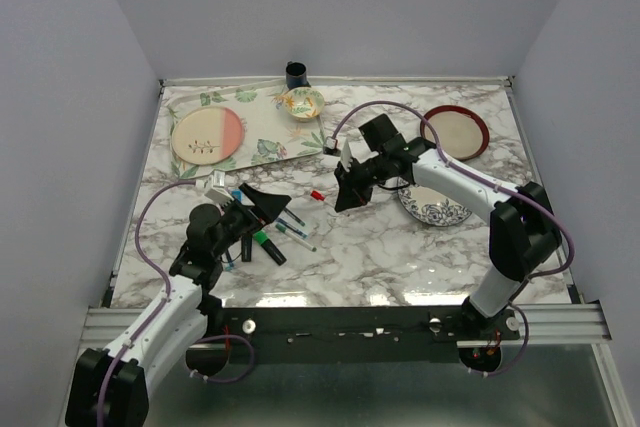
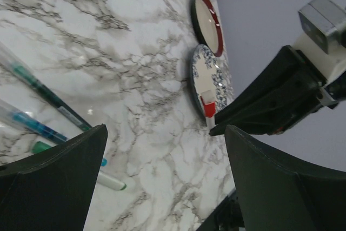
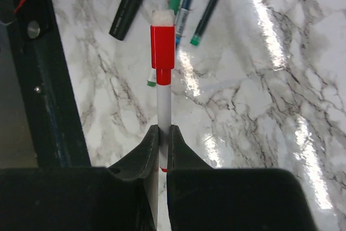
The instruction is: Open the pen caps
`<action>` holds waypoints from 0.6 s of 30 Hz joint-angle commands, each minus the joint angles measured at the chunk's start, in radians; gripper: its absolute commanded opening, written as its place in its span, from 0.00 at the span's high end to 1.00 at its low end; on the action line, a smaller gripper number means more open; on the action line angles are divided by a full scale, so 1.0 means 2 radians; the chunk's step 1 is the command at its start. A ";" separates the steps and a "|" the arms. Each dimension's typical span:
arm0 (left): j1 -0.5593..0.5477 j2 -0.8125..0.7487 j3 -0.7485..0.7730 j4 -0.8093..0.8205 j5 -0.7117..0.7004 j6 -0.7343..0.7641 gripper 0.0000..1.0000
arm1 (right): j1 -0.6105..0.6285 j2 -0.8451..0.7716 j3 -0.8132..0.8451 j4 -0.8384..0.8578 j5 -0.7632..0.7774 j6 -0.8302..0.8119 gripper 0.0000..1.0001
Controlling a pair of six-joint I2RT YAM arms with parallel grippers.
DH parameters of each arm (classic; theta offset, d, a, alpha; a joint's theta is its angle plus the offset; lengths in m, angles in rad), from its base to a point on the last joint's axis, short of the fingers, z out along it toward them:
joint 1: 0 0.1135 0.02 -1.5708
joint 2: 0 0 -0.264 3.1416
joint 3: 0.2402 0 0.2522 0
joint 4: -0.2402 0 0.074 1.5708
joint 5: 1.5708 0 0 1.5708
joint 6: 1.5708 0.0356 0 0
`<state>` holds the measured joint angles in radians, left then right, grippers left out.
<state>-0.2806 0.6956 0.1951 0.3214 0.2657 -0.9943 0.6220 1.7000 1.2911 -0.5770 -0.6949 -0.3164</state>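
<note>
My right gripper (image 3: 163, 133) is shut on the white barrel of a thin pen (image 3: 164, 104), held above the marble table. The pen's red cap (image 3: 162, 52) is on and points toward the left arm; the red cap (image 1: 317, 195) hangs just right of my left gripper (image 1: 272, 205). The left gripper (image 2: 165, 182) is wide open with nothing between its fingers, and the red cap (image 2: 209, 109) shows beyond them. Below lie a black highlighter with a green cap (image 1: 266, 245) and thin pens (image 1: 296, 231) with green and blue ends.
A blue-patterned plate (image 1: 433, 209) and a red-rimmed plate (image 1: 456, 133) sit at the right. At the back left are a pink and cream plate (image 1: 207, 135) and a leafy placemat (image 1: 270, 137), then a small bowl (image 1: 303, 103) and a dark cup (image 1: 296, 74).
</note>
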 commanded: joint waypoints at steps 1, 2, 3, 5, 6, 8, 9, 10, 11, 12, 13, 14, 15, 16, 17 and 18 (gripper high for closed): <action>-0.057 -0.006 0.004 0.086 -0.048 -0.063 0.01 | 0.003 0.011 -0.004 -0.021 -0.084 -0.012 0.99; -0.064 -0.006 0.004 0.086 -0.057 -0.064 0.01 | 0.002 0.013 -0.004 -0.022 -0.089 -0.011 0.99; -0.080 -0.004 0.002 0.086 -0.070 -0.067 0.01 | 0.003 0.014 -0.004 -0.023 -0.091 -0.012 0.99; -0.095 0.000 -0.002 0.092 -0.098 -0.075 0.01 | 0.003 0.016 -0.002 -0.025 -0.097 -0.011 0.99; -0.103 0.006 -0.002 0.095 -0.106 -0.077 0.01 | 0.003 0.017 -0.001 -0.026 -0.099 -0.013 0.99; -0.123 0.013 -0.002 0.100 -0.129 -0.082 0.01 | 0.003 0.019 -0.001 -0.028 -0.107 -0.013 0.99; -0.129 0.023 -0.002 0.102 -0.129 -0.083 0.01 | 0.003 0.022 -0.001 -0.030 -0.110 -0.013 0.99; -0.142 0.026 0.000 0.104 -0.145 -0.084 0.01 | 0.003 0.023 -0.001 -0.030 -0.113 -0.014 0.99; -0.147 0.030 0.001 0.106 -0.152 -0.084 0.01 | 0.003 0.024 0.000 -0.031 -0.117 -0.014 0.99; -0.154 0.036 0.003 0.107 -0.165 -0.086 0.01 | 0.003 0.026 0.000 -0.031 -0.117 -0.014 0.99; -0.159 0.039 0.004 0.106 -0.171 -0.085 0.02 | 0.003 0.028 0.001 -0.032 -0.117 -0.014 0.99; -0.168 0.041 0.006 0.106 -0.177 -0.086 0.02 | 0.003 0.029 0.002 -0.034 -0.118 -0.014 0.99; -0.171 0.046 0.007 0.108 -0.188 -0.085 0.02 | 0.003 0.030 0.002 -0.034 -0.119 -0.015 0.99; -0.174 0.047 0.008 0.108 -0.193 -0.084 0.02 | 0.003 0.032 0.003 -0.035 -0.120 -0.015 0.99; -0.180 0.049 0.009 0.111 -0.196 -0.083 0.02 | 0.003 0.033 0.003 -0.036 -0.122 -0.015 0.99; -0.183 0.053 0.011 0.112 -0.201 -0.080 0.02 | 0.003 0.034 0.003 -0.036 -0.122 -0.016 0.99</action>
<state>-0.6159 0.7837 0.1925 0.4992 -0.0246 -1.1576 0.6228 1.7458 1.2907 -0.6224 -0.8917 -0.3332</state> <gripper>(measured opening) 0.986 0.134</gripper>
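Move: The red cap of the pen, which the right hand already holds by the barrel, lies about 11 cm to the right of the left hand and 3 cm ahead, roughly 1 cm higher. On the table some 13 cm beneath, the blue pen lies 3 cm ahead and 3 cm right, and the green-capped marker 5 cm right and 1 cm back. From the right hand, the cap is about 5 cm left, 2 cm ahead and 4 cm above. The right fingers keep their pinch on the pen's white barrel while that hand draws back about 3 cm, edges slightly left and rolls a little. The open left gripper goes about 5 cm to the right towards the red cap, climbing some 3 cm at first and then easing partway down; its fingers stay wide and do not yet touch the cap. ##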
